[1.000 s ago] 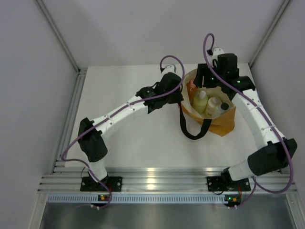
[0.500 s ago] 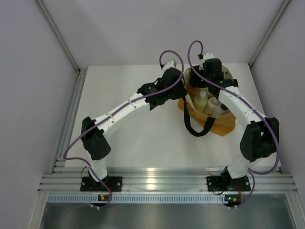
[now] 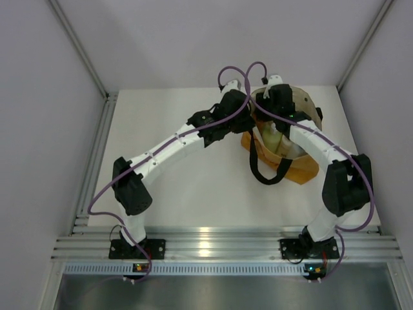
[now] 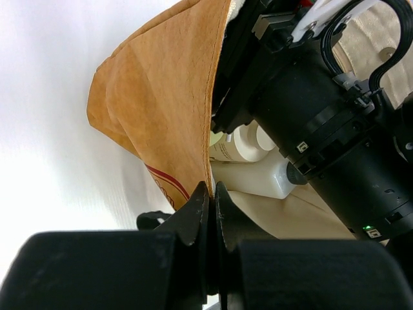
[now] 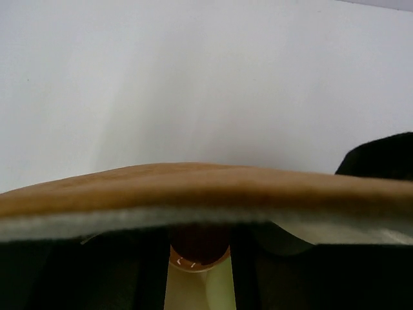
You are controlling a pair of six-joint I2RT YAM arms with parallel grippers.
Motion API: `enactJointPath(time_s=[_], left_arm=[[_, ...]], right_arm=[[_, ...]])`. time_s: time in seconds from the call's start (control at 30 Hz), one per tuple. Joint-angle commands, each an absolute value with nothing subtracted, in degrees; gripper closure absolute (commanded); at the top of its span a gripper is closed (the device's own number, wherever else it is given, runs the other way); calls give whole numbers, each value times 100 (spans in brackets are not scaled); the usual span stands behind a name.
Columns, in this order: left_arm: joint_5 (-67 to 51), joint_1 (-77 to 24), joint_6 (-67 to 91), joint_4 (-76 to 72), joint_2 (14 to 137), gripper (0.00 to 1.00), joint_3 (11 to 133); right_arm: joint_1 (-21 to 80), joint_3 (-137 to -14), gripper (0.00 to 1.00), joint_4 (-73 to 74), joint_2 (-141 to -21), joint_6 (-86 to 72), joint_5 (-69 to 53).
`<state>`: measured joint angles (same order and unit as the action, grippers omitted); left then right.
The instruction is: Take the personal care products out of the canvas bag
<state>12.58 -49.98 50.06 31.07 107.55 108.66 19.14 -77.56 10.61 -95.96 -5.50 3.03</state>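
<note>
The tan canvas bag (image 3: 298,169) lies on the table at the back right, its mouth held up. My left gripper (image 4: 211,187) is shut on the bag's left rim (image 4: 193,97). In the top view the right gripper (image 3: 269,124) reaches down into the bag's mouth. In the right wrist view its fingers (image 5: 199,258) stand closed on either side of an orange-red bottle (image 5: 199,287), with a yellowish one beside it. The bag's rim (image 5: 193,187) blurs across that view. Inside the bag lie a clear-white bottle with a black cap (image 4: 258,177) and a cream-coloured one (image 4: 248,142).
The bag's black loop handle (image 3: 268,174) spills onto the white table (image 3: 181,187) in front of the bag. An aluminium rail (image 3: 213,245) runs along the near edge. Grey walls close in the sides and back. The right arm's black wrist (image 4: 322,116) crowds the bag's mouth.
The right arm swung left and went down into the bag's mouth, and its jaws closed from open. The left gripper kept its pinch on the rim.
</note>
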Motion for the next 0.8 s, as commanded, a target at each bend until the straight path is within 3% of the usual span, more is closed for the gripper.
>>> enactJointPath(time_s=[0.0,0.23,0.77], left_arm=[[1195,-5001,4922,2883,10784,100,11127],[1283,-5001,4869,2874,10758,100,11092],[1380,-5001,4948,2883,10653,100,10934]], right_arm=[[2030,-7585,69,853,-9466,-536,308],[2039,-7708,100,809,-9071,-545,369],[2021,-8727,100,1256,-8113,-598,677]])
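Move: The amber bottle with the red cap is already between the right fingers, its middle about 5 cm below and 1 cm ahead of them. The green bottle stands some 4 cm back and 4 cm to the right, the cream bottle about 7 cm back and 9 cm right, both roughly 6 cm lower than that hand. From the left hand, the amber bottle lies about 4 cm ahead, 4 cm right and 12 cm below. The amber bottle, still pinched at its red cap, is drawn up by the right hand: at first it eases slowly back by about 1 cm, then climbs faster towards the bag's mouth, some 5 cm up and 2.5 cm back in all, the wrist hardly turning. The left hand stays in place and keeps the bag's rim pinched. ##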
